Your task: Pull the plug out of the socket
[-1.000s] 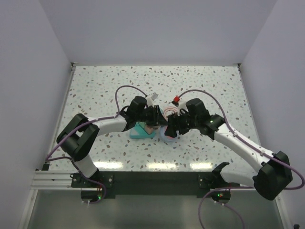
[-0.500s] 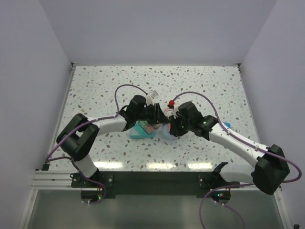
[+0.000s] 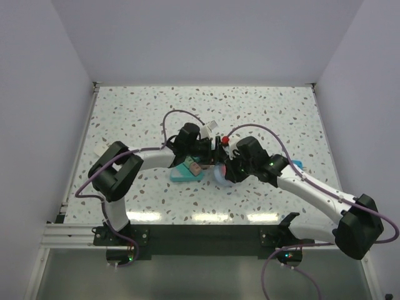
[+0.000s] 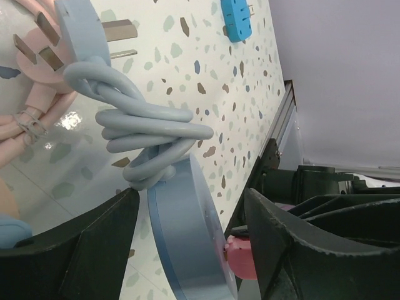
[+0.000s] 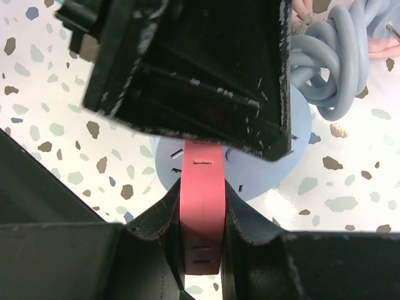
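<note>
The socket [image 4: 187,237] is a round light-blue disc with a coiled blue cord [image 4: 144,125], standing on edge near the table's middle [image 3: 219,177]. A pink plug [image 5: 201,212] sits in its face, also seen in the left wrist view [image 4: 240,256]. My right gripper [image 5: 201,206] is shut on the plug, one finger on each side. My left gripper [image 4: 192,206] is open and straddles the socket's rim, one finger beside the back, the other past the plug. From above the two grippers [image 3: 203,150] [image 3: 225,169] meet over the socket.
A teal block [image 3: 186,172] lies just left of the socket. A pink cord with a pronged plug [image 4: 37,56] lies beside the blue coil. A small blue adapter [image 4: 236,12] sits farther right [image 3: 297,164]. Walls enclose the table on three sides.
My right gripper has moved left and closed in on the socket. My left arm has swung its elbow right, and its gripper has shifted slightly right over the socket.
</note>
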Robot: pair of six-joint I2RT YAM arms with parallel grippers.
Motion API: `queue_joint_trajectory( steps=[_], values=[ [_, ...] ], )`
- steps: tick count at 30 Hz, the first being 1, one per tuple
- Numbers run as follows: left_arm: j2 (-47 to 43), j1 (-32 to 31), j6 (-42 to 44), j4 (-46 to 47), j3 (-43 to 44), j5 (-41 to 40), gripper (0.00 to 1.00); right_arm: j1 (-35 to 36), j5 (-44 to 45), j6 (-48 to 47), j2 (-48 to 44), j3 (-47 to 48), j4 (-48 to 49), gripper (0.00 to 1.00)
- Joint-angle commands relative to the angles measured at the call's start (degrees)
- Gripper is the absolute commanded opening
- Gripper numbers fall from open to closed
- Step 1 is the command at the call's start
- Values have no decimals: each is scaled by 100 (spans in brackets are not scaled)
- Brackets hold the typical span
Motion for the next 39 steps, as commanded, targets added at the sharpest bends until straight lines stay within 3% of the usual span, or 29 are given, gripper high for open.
queue_joint_trajectory(
  steps=[1, 7, 9, 17, 19, 22, 24, 27, 28, 33, 39],
  values=[
    [206, -130, 533, -698, 329, 505, 72, 0, 116, -181, -304, 164, 643, 0],
    [303, -235, 568, -514, 452, 1015, 8, 9, 493, -181, -260, 190, 626, 0],
    [338, -253, 604, -514, 479, 1129, 0, 0, 573, -199, -277, 208, 652, 0],
    [443, -174, 1105, -997, 532, 664, 0, -8, 731, -33, -864, 893, -375, 0],
    [452, -113, 1114, -954, 488, 629, 0, -8, 1064, 56, -1146, 911, -569, 0],
    [417, -68, 983, -726, 488, 707, 0, -52, 2266, 433, -1324, 789, -832, 0],
    [329, -60, 825, -480, 514, 769, 0, -166, 3531, 835, -800, 797, -1394, 0],
    [163, -60, 596, -190, 655, 831, 0, -780, 4263, 1529, -43, 1007, -2168, 0],
    [119, -60, 534, -102, 707, 857, 0, -1226, 4238, 1654, 325, 1051, -2213, 0],
    [-531, 89, 533, -231, 883, 665, 0, -1871, 4562, 2130, 1092, 1130, -1800, 0],
    [-1612, 1388, 1025, -1171, 630, 181, 0, -2556, 4468, 2130, 2191, 1368, -1599, 0]
  ],
)
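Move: The left gripper is open at the pale-blue round socket, whose middle lies about 3 cm back, 4 cm right and 3 cm below it. The pink cord coil lies some 5 cm ahead and 4 cm right, the teal block tray 13 cm left and 2 cm back, both about 8 cm lower. The right gripper already holds the pink plug; from it the socket's middle is 2 cm ahead, 1 cm left and 3 cm below, the blue plug 29 cm right, 7 cm ahead and 8 cm lower. Close the left gripper on the socket's rim and let it sink about 4 cm as a counter-hold, while the right, keeping its pinch on the pink plug, stays put, then pulls up some 10 cm. Swing the right about 20 cm right and slightly forward, down towards the blue plug, turning clockwise. Finish by lifting the left with the socket, leftward and forward. ##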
